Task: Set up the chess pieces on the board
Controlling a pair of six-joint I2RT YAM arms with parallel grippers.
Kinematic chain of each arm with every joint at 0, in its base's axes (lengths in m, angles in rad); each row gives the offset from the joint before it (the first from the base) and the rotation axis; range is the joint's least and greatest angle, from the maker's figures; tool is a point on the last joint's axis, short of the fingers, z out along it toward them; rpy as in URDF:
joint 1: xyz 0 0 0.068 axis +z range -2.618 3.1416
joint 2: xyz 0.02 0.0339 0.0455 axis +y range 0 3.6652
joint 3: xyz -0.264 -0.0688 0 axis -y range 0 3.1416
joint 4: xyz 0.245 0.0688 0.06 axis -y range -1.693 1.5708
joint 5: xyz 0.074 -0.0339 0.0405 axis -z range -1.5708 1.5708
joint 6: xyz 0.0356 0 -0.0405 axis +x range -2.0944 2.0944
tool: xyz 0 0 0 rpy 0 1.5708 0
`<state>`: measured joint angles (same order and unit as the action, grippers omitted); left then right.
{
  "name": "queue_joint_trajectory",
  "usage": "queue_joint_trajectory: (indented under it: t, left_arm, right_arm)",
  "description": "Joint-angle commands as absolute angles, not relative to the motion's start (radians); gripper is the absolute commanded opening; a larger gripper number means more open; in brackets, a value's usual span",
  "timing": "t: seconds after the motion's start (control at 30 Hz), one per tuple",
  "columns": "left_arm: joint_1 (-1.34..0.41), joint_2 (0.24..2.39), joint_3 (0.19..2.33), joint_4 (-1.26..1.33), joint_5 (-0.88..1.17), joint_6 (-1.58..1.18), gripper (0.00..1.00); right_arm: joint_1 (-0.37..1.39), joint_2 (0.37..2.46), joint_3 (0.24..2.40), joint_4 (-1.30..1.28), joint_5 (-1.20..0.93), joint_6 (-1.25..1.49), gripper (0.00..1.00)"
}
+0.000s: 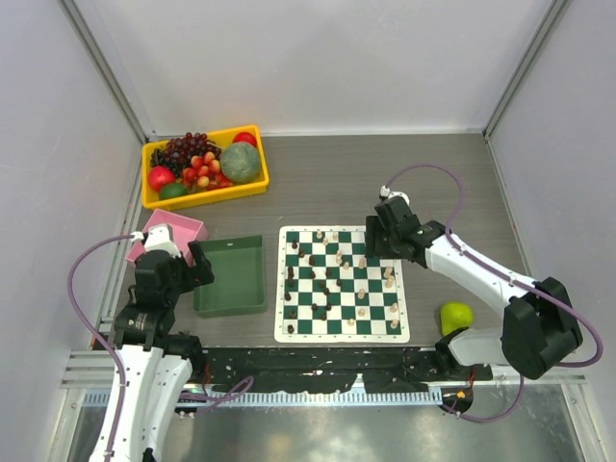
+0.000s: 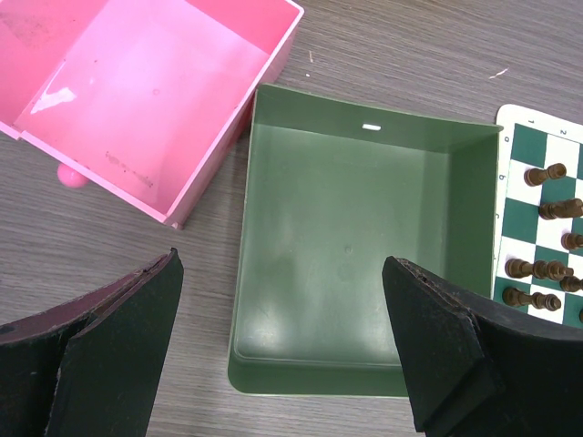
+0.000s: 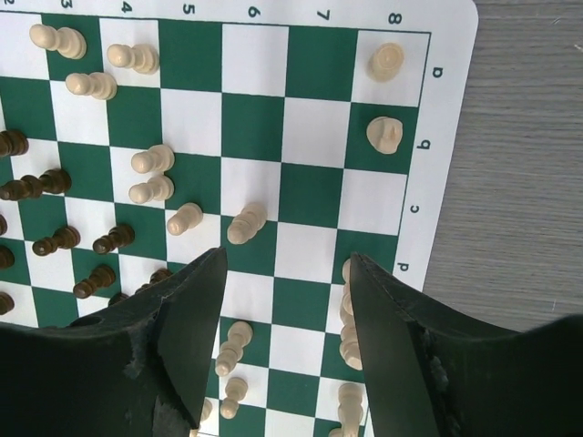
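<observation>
The board (image 1: 342,337) is a green and white checked mat in front of the arms. Dark and cream chess pieces (image 1: 327,279) stand scattered over it, dark ones to the left, cream ones to the right. My right gripper (image 3: 287,259) hangs open above the board's far right part (image 1: 377,245), with cream pieces between its fingers. A tall cream piece (image 3: 348,314) stands right against the inner side of its right finger. A cream pawn (image 3: 246,222) stands just beyond the tips. My left gripper (image 2: 282,264) is open over the green tray's left edge, holding nothing.
The green tray (image 1: 229,310) lies left of the board, and a pink box (image 1: 173,231) behind it. A yellow bin (image 1: 207,197) of fruit sits at the back left. A green fruit (image 1: 456,316) lies right of the board. Dark pieces (image 2: 545,174) show at the board's left edge.
</observation>
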<state>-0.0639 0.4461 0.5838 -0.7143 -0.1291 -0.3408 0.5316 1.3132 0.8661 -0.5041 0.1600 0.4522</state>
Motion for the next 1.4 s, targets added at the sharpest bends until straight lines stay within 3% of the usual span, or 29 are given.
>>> queue_joint_trajectory:
  t: [0.0,0.37,1.03,1.2,1.37]
  left_arm:
    - [-0.061,0.439,0.595,-0.675,-0.117,-0.348,0.99]
    - [-0.061,0.44,0.595,-0.673,-0.12,-0.348,0.99]
    - [-0.061,0.434,0.594,-0.672,-0.118,-0.348,0.99]
    - [-0.061,0.436,0.592,-0.672,-0.12,-0.348,0.99]
    - [-0.061,0.439,0.595,-0.673,-0.12,-0.348,0.99]
  right_arm:
    - [0.551,1.305,0.865,-0.476,0.14,0.48,0.62]
    - [0.597,1.4,0.903,-0.46,0.117,0.479,0.5]
    - [0.607,1.52,0.953,-0.443,0.115,0.468,0.39]
    - [0.609,1.529,0.957,-0.442,0.12,0.465,0.31]
    - [0.609,1.549,0.973,-0.459,0.121,0.459,0.32]
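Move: The light chess piece that the right hand goes for stands about 4 cm to its left, level with it fore and aft, some 7 cm lower. Another light piece is 4 cm farther left and 1 cm nearer the base; the knight on b8 stands about 5 cm ahead and 4 cm to the right of the hand, and a light piece on the right edge file about 3 cm back and 3 cm right. From the left hand the target lies roughly 38 cm right, 8 cm ahead. The right fingers come down around the head of the light piece without a visible grip: the hand slides about 4 cm left and sinks about 4 cm, drifting slightly back before coming forward again. On the way the empty fingers narrow to about half their opening, while the hand tips a little more downward and turns slightly counter-clockwise. ##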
